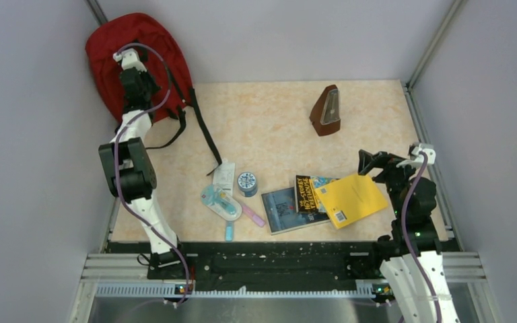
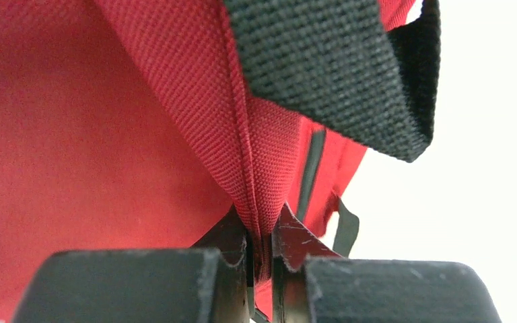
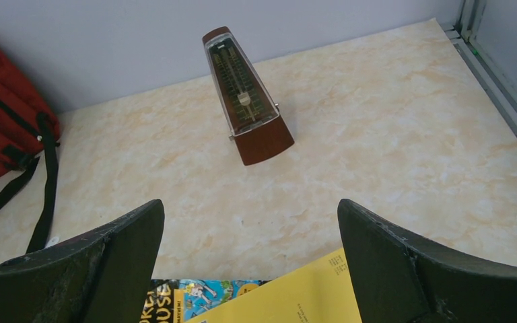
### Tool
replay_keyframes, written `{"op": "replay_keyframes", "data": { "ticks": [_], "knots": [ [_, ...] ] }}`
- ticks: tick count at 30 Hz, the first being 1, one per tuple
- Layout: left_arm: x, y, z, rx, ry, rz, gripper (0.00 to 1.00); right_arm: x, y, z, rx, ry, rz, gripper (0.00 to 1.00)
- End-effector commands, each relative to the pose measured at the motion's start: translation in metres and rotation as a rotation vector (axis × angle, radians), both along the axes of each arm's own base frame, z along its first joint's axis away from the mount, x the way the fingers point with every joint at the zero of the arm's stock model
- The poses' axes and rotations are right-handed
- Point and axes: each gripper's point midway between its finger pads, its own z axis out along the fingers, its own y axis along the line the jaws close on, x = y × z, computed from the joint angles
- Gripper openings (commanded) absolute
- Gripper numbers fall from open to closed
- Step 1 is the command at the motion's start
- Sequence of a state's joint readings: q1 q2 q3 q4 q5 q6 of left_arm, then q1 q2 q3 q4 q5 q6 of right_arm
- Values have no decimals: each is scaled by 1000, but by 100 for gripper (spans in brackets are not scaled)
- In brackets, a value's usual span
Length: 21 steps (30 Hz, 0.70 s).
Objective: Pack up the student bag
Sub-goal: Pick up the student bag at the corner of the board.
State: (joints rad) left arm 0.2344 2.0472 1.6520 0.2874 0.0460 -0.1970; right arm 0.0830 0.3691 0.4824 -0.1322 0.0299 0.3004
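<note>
The student bag (image 1: 108,54), a big red backpack with black straps, leans in the far left corner. My left gripper (image 1: 138,84) is on its front. In the left wrist view the gripper (image 2: 261,256) is shut on a pinched fold of the bag's red fabric (image 2: 108,134), with a black webbing handle (image 2: 336,60) just above. My right gripper (image 1: 370,163) hovers open at the right over the edge of a yellow book (image 1: 350,198). Nothing lies between its fingers (image 3: 128,249); the yellow book (image 3: 296,296) shows below them.
A brown metronome (image 1: 326,111) stands at the back right. Mid-table lie a comic book (image 1: 307,192), a grey book (image 1: 286,210), a tape roll (image 1: 248,183), a white carton (image 1: 224,176), a blister pack (image 1: 221,202) and a pink pen (image 1: 252,217). Walls enclose three sides.
</note>
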Motion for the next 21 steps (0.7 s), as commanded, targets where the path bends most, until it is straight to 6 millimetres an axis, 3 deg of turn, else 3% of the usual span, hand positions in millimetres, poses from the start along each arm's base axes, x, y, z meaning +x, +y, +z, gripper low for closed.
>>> {"op": "replay_keyframes", "data": {
  "ticks": [1,6,14,21],
  "knots": [
    [-44,-33,70,9,-180,-104,0,-3,-2,18,9,-49,-12,97],
    [-95,-47,105,-64,-307,-69,0,-3,0,16,8,-47,1,97],
    [-153,-111,173,61,-427,-179,0,-6,4,15,18,-43,24,97],
    [-212,-103,233,112,-547,-71,0,-6,12,14,16,-42,70,97]
  ]
}}
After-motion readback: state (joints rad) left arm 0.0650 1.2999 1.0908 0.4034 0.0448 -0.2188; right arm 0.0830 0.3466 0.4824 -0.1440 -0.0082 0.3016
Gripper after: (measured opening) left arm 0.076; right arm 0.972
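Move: The student bag, its fabric already pinched in the left hand, has its middle roughly 5 cm ahead of that hand, 3 cm to its left and 5 cm below. It is taken back over the open table: there the tip of the bag's long strap lies about 21 cm back and 27 cm right, and the blue tin some 28 cm back and 46 cm right, both some 22 cm below. From the right hand the bag is about 40 cm ahead, 112 cm left and 5 cm below. Still pinching a fold of the red fabric between shut fingers, the left hand hauls the student bag out of its far left corner. It pulls back and somewhat right at first, nearly level, then climbs as it goes on back and right: about 17 cm back, 14 cm up and 12 cm right in all. The fingers tip up some 15 degrees and swing about 10 degrees clockwise. ##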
